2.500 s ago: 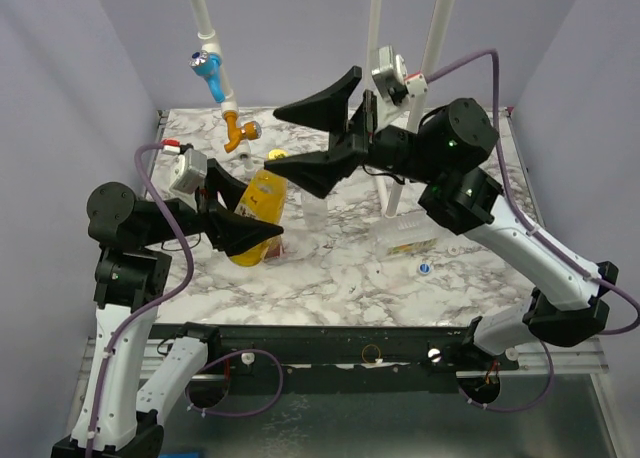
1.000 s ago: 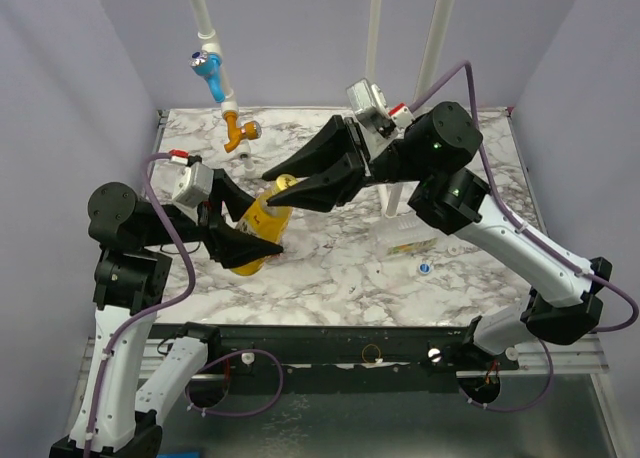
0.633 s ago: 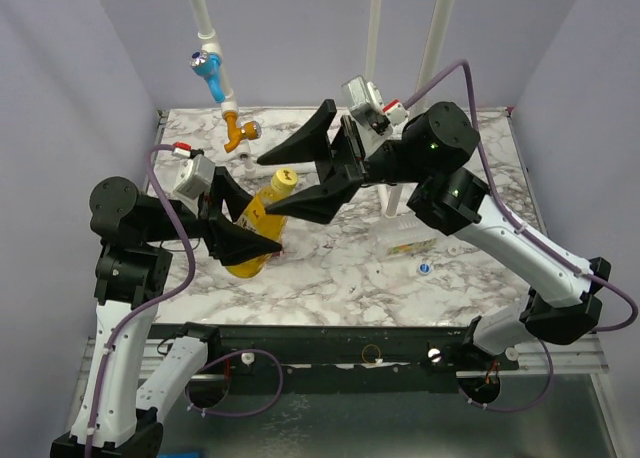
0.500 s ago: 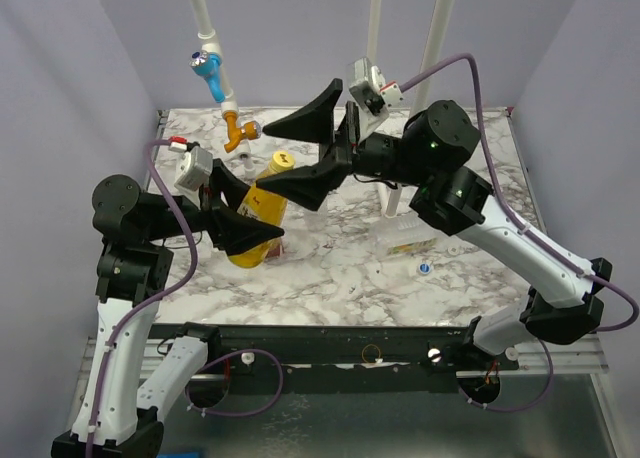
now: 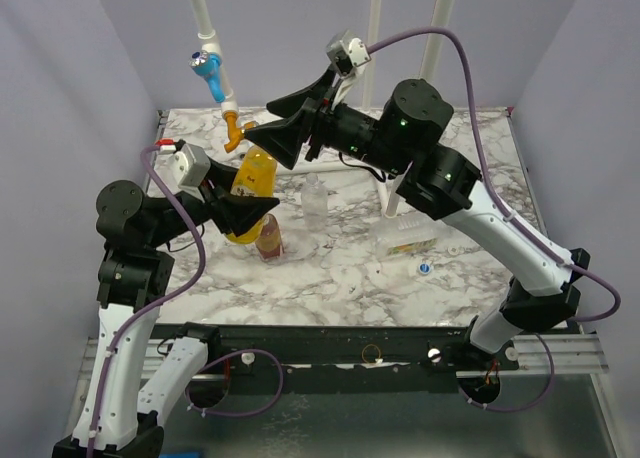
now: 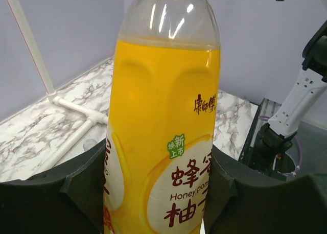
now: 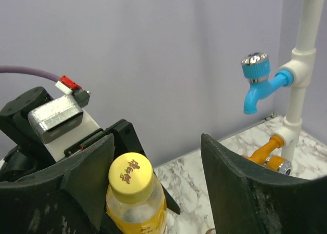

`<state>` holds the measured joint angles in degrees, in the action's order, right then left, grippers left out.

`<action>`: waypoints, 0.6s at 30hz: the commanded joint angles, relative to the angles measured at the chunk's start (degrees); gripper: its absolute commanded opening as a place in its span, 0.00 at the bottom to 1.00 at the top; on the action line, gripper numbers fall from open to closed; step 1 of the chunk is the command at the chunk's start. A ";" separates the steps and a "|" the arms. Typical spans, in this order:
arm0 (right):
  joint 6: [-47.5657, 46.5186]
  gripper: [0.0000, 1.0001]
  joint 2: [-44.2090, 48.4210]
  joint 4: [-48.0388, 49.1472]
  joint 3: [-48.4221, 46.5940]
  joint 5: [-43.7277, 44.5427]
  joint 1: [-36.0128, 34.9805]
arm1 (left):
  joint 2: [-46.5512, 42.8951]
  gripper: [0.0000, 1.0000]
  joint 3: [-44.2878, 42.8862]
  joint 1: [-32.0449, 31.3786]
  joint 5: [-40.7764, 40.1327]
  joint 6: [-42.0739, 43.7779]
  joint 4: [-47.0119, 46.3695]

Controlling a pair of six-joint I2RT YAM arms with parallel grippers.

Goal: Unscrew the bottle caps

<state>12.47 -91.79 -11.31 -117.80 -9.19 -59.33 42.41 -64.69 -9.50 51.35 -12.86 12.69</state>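
Observation:
My left gripper is shut on the yellow-orange bottle and holds it up off the table, its fingers pressed on both sides of the label. The bottle's yellow cap sits on the neck. My right gripper is open around that cap, which lies close to its left finger and far from the other. In the top view the right gripper hovers over the bottle's top and hides the cap. A blue-and-white cap lies loose on the table.
A small brown bottle and a slim clear bottle stand mid-table; a wider clear bottle lies on its side to the right. A blue tap on white pipe and an orange tap stand at the back left.
My right gripper has partly closed and swung down and back-left over the bottle. The left gripper has tipped the bottle more upright.

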 commanded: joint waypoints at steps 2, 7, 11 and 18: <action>0.71 0.67 -1.30 -2.67 -1.52 -0.33 -0.53 | -0.49 0.00 0.70 0.11 -3.16 2.53 0.59; 1.23 0.47 -1.55 -2.03 -1.08 -1.00 -0.53 | -0.45 0.00 0.96 0.17 -2.94 2.76 0.61; 1.32 0.28 -0.14 0.49 1.48 -1.11 -0.52 | -0.66 0.00 1.31 0.14 -2.34 2.84 0.68; -0.53 0.02 3.47 6.74 6.17 -8.86 -0.48 | -0.63 0.00 1.31 0.17 3.04 0.81 1.13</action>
<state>13.45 -91.85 -10.22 -114.32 -11.22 -59.72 42.28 -63.48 -9.47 49.69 -10.85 13.52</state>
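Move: The honey pomelo bottle's yellow cap lies almost between the open right fingers, about 2 cm further left, 2 cm below and 1 cm back. From the left gripper, which holds that bottle, the cap is some 11 cm up, 2 cm ahead and 3 cm right. Roughly 45 cm below the right hand, the standing tea bottle is 6 cm ahead and 6 cm left, the clear bottle 12 cm ahead and 4 cm right. Sink the open right gripper about 2 cm and reach a little over 1 cm left, bringing its fingers down around the yellow cap, then close them until they pinch the cap from both sides, and stay there with hardly any wrist turn. Keep the left gripper clamped on the bottle body, letting it sink about 1 cm with a slight forward drift. ##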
